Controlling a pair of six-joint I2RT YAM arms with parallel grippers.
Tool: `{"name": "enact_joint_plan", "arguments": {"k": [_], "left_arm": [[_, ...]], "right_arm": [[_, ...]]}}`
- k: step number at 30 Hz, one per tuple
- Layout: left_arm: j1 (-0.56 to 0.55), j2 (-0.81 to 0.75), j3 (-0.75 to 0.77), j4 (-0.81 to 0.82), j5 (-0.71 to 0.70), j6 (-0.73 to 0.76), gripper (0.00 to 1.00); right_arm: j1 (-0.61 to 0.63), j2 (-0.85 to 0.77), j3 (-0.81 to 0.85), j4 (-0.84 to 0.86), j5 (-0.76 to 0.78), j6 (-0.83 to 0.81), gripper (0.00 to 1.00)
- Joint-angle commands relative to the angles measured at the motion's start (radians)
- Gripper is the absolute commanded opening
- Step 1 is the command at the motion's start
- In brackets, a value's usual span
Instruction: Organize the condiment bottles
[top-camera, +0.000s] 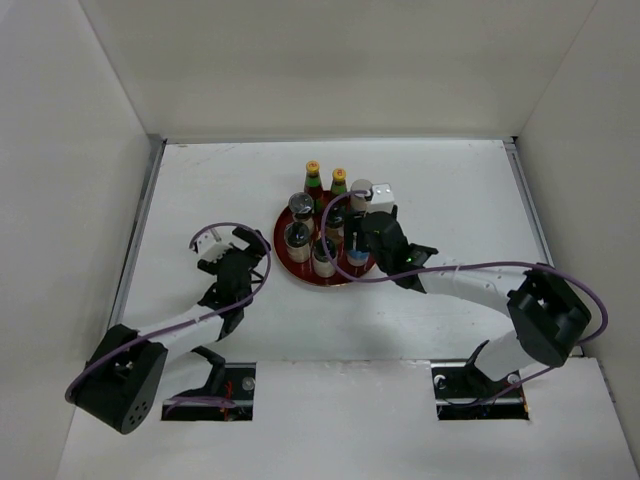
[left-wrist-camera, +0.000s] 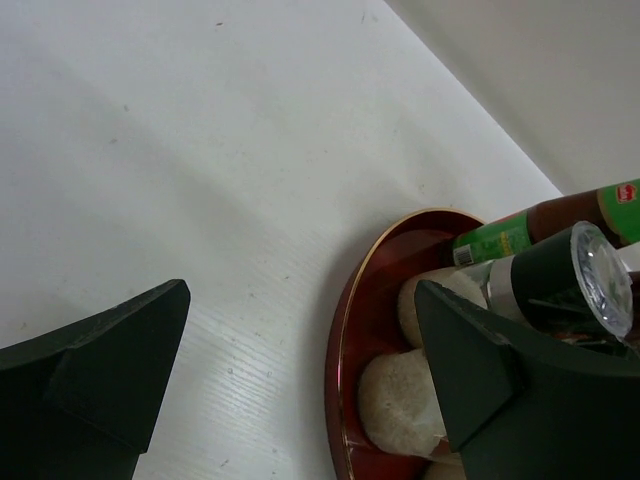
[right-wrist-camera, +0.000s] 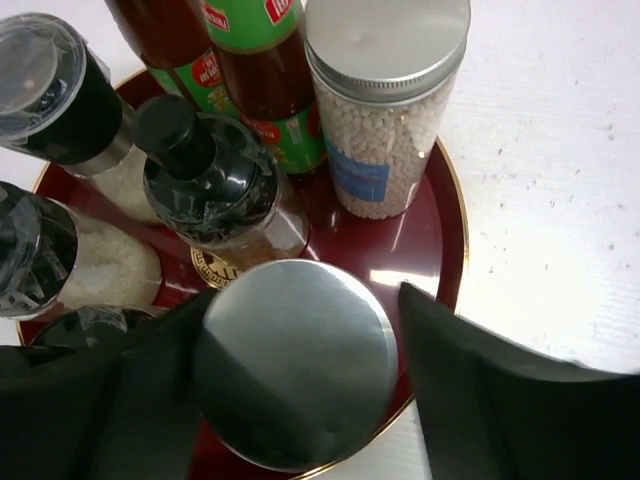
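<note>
The condiment bottles stand together on a round red tray (top-camera: 279, 232). Two yellow-capped sauce bottles (top-camera: 313, 175) are at its far side, with several dark-lidded jars (top-camera: 297, 237) on its left. My right gripper (right-wrist-camera: 300, 370) is open around a silver-capped shaker (right-wrist-camera: 295, 360) at the tray's near right. The left finger touches the cap and a gap shows at the right finger (right-wrist-camera: 480, 380). A second shaker (right-wrist-camera: 385, 100) stands behind it, next to the sauce bottles (right-wrist-camera: 260, 60). My left gripper (top-camera: 222, 243) is wide open over bare table, left of the tray (left-wrist-camera: 345, 340).
White walls enclose the table on the left, back and right. A dark-lidded jar (right-wrist-camera: 205, 180) stands close beside the shaker between my right fingers. In the left wrist view, pale-filled jars (left-wrist-camera: 400, 400) sit just inside the tray rim.
</note>
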Motion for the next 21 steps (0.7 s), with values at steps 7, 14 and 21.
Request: {"name": "enact_joint_plan", "arguments": {"k": [7, 14, 21], "left_arm": [[0.021, -0.003, 0.091, -0.144, -0.017, -0.077, 1.00], [0.012, -0.027, 0.117, -0.190, -0.013, -0.082, 1.00], [0.018, -0.047, 0.111, -0.187, -0.005, -0.090, 1.00]], "right_arm": [[-0.001, -0.212, -0.021, 0.086, 0.091, -0.028, 1.00], [-0.097, -0.411, -0.185, 0.089, 0.168, -0.003, 1.00], [-0.158, -0.525, -0.320, 0.027, 0.179, 0.095, 1.00]]}}
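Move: The right hand is at the white-capped jar at the tray's right front, its fingers still around the upper part, the jar's middle some 3 cm below. The other white-capped jar stands about 10 cm straight ahead, the nearest dark-capped bottle about 6 cm left and 4 cm ahead, and the front dark-capped bottle about 8 cm left and 3 cm back. From the left hand, the jar being released lies some 29 cm right, about level ahead. The right hand finishes spreading its fingers, letting go of the white-capped jar, and climbs about 10 cm clear of it before swinging off to the right. It ends roughly 13 cm to the right of the jar and a little drawn back, sinking halfway down again over bare table, with the fingers wide open, tipped up and turned about 15 degrees clockwise. ##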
